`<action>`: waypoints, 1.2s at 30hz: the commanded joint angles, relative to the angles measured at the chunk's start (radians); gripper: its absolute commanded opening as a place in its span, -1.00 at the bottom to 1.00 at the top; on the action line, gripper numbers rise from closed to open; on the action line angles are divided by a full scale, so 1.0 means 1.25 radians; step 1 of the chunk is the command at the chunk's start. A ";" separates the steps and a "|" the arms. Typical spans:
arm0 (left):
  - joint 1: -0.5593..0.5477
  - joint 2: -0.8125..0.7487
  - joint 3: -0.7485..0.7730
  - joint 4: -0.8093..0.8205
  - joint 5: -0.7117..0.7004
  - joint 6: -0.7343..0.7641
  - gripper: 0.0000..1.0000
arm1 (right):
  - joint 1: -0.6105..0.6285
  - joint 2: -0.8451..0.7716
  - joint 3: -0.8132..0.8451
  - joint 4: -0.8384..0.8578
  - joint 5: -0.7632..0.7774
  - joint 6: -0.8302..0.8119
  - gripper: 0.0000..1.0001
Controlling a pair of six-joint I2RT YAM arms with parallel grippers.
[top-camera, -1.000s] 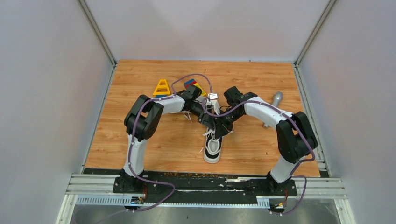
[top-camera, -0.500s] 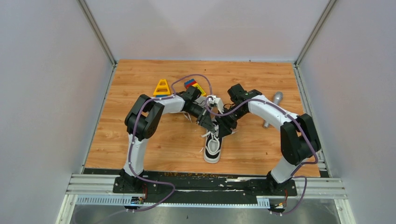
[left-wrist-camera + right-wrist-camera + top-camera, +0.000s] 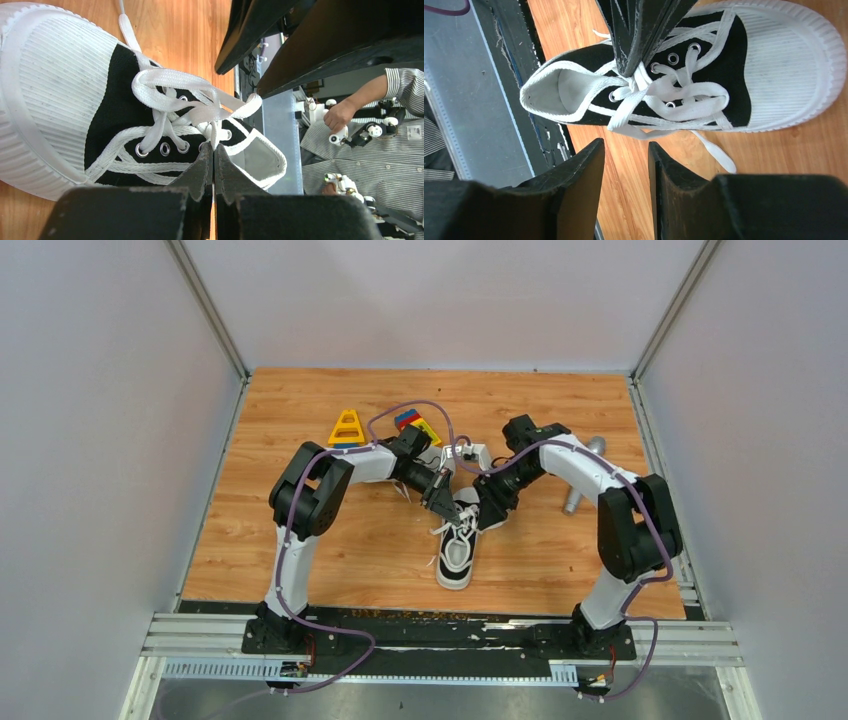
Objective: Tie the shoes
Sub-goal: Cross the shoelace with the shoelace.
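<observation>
One black canvas shoe with a white toe cap lies toe toward the arms' bases; the other shoe is hidden. In the left wrist view my left gripper is shut on a strand of the white lace just above the eyelets, beside the loose crossing of laces. My right gripper stands open over bare wood beside the shoe, with nothing between its fingers. The right wrist view also shows the left gripper's fingers pinching the lace from above. From the top, left gripper and right gripper flank the shoe's opening.
A yellow triangular toy block and a colourful block sit behind the left arm. A grey metal cylinder lies behind the right arm. Grey walls close in the wooden table on three sides.
The right gripper has opened and drawn back to the right, away from the laces. The left gripper has stayed shut on the lace and shifted only slightly.
</observation>
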 commanded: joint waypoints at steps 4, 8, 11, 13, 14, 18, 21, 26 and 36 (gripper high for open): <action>0.001 0.003 0.019 -0.004 0.033 0.002 -1.00 | 0.000 0.066 0.072 0.001 -0.119 -0.017 -0.24; 0.000 0.000 0.020 -0.007 0.049 0.002 -1.00 | 0.002 0.082 0.081 0.041 -0.107 -0.004 -0.31; 0.001 0.002 0.023 -0.007 0.049 0.002 -1.00 | 0.003 0.097 0.101 0.042 -0.117 0.005 -0.54; 0.001 0.004 0.025 0.000 0.045 -0.007 -1.00 | 0.006 0.101 0.106 0.038 -0.129 0.009 -0.69; 0.001 0.007 0.028 0.008 0.044 -0.022 -1.00 | 0.008 0.101 0.106 0.035 -0.131 0.009 -0.80; 0.000 0.016 0.030 0.062 0.045 -0.087 -1.00 | 0.024 0.081 0.094 0.035 -0.137 0.022 -0.97; 0.001 0.013 0.013 0.140 0.053 -0.157 -1.00 | 0.045 0.056 0.071 0.040 -0.124 0.016 -0.97; 0.001 0.009 -0.003 0.227 0.067 -0.220 -1.00 | 0.083 0.036 0.037 0.064 -0.066 0.003 -0.95; 0.001 0.028 0.071 -0.070 0.100 0.077 -1.00 | 0.086 0.029 0.027 0.110 0.005 0.020 -0.90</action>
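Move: The lace loop, lying over the lacing beside my left fingertips, is about 3 cm to the left of my open right hand, 2 cm farther out and 1 cm lower. From that hand, the black-and-white shoe's middle is roughly 6 cm left, 3 cm back and 5 cm below; a loose lace tip lies some 8 cm below, 3 cm right and 1 cm ahead. From my left hand, already pinching lace, the loop is about 2 cm ahead, 2 cm right and 1 cm down. I sweep my right hand left and a little forward into the lace loop, shutting its fingers on the way, then swing back about 3 cm, still going left and sinking slightly, until its tips sit close beside my left fingertips, some 4 cm left of where they began. My left hand keeps its pinch, staying put at first and then rising about 1.5 cm. ##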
